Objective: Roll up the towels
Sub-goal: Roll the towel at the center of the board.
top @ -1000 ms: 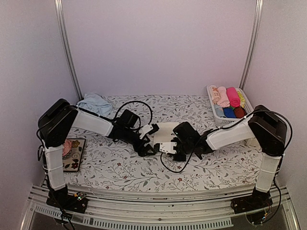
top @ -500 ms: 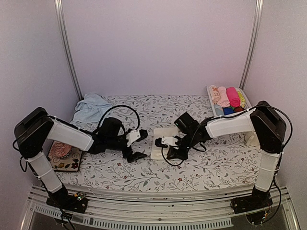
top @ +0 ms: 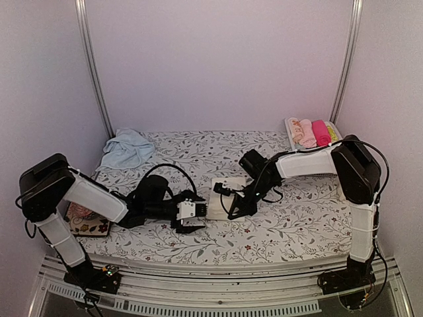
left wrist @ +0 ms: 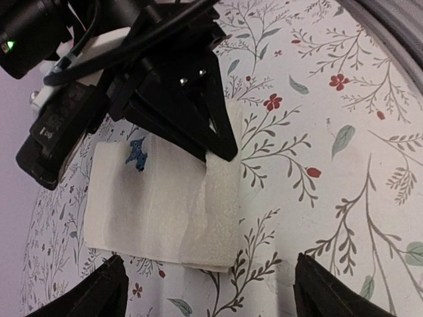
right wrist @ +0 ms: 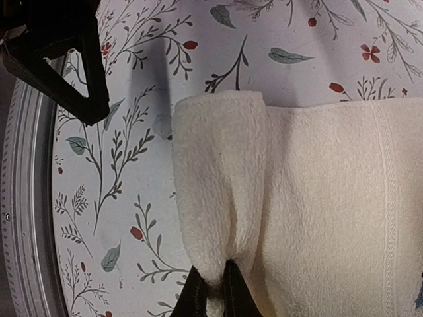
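Note:
The cream towel (top: 217,195) lies flat mid-table, with its near edge turned over into a short first roll (right wrist: 218,191). My right gripper (top: 234,202) is shut on that turned edge, its fingertips (right wrist: 198,298) pinching the fold near its middle. My left gripper (top: 190,219) hovers open just beside the towel's left edge, with its fingertips (left wrist: 109,294) wide apart and nothing between them. In the left wrist view the right gripper's black fingers (left wrist: 215,129) rest on the towel (left wrist: 152,198). The light blue towel (top: 127,148) lies crumpled at the back left.
A white basket (top: 289,129) at the back right holds several rolled cloths in pink and other colours. A pink knitted lump (top: 80,210) sits on a small mat at the left edge, beside my left arm. The table wears a floral cloth (top: 297,224).
My left gripper has drawn back from the towel toward the near side. My right gripper has stayed nearly in place with the towel's edge pinched.

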### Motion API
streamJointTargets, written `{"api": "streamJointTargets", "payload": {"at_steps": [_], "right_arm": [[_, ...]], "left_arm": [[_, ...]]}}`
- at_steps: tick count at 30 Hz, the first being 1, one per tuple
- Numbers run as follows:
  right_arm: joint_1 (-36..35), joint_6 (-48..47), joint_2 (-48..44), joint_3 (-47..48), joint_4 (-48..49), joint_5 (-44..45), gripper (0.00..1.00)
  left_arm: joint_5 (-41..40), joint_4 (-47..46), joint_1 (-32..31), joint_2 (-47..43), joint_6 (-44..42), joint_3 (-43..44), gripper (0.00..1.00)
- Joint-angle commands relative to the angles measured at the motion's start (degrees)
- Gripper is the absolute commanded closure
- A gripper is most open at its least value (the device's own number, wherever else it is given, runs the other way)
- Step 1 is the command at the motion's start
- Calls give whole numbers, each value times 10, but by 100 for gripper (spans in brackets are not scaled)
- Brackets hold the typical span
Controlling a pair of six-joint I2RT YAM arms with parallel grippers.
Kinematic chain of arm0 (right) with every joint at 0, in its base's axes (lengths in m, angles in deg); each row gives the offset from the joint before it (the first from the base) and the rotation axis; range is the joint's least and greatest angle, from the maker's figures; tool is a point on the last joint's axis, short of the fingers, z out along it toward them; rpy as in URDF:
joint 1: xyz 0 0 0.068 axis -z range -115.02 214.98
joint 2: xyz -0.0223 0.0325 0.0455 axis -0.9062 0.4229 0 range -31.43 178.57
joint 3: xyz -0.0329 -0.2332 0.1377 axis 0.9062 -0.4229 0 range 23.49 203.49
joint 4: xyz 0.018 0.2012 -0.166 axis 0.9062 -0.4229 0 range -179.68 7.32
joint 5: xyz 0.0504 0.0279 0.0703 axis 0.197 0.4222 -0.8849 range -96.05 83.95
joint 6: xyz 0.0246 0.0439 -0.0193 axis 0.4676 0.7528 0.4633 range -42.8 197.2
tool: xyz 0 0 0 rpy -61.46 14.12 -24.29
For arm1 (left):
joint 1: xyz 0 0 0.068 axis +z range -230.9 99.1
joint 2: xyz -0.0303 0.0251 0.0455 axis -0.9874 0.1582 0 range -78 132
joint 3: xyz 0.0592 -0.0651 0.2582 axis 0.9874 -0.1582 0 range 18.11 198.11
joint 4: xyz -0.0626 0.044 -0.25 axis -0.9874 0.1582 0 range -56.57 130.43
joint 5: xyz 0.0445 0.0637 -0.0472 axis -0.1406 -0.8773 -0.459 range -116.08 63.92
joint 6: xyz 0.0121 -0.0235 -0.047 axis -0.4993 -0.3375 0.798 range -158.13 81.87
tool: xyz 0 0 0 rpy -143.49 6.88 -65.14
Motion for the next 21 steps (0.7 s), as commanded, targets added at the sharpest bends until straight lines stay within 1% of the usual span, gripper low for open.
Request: {"api": "streamJointTargets", "payload": {"at_steps": [1, 4, 12, 15, 18, 19, 21], "right_arm": [[4, 8, 12, 14, -31, -35, 96], [4, 12, 11, 13, -29, -35, 96], [7, 15, 15, 13, -26, -34, 96], [7, 16, 15, 13, -26, -36, 96], [7, 16, 13, 12, -25, -36, 96], [7, 16, 12, 12, -25, -36, 96], [8, 16, 12, 11, -25, -35, 95]], "left_arm": [[-18, -7, -16, 23, -45, 28, 15], [-29, 14, -25, 44, -61, 49, 20], [-34, 51, -33, 79, -77, 79, 24], [-43, 58, -36, 92, -75, 86, 30], [-50, 72, -39, 108, -69, 99, 34], [-53, 75, -40, 113, -66, 104, 37], [-59, 85, -39, 123, -65, 113, 53]]}}
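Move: The left end of the towel's folded near edge is about 4 cm to the left hand's right, 1 cm farther out and 5 cm below its open fingers. The rest of the towel spreads out beyond that fold, its middle some 8 cm ahead of this hand and 8 cm to its right. From the right hand, already pinching the fold, that left end is roughly 5 cm to the left, level in depth and height. Over the left end of the towel's fold the left hand comes in from the side, first some 2.5 cm to the right with a slight reach forward, then about 4 cm down. It tips its fingers roughly 10 degrees steeper and narrows them around the fold without closing fully, while the right hand stays and keeps its pinch. ##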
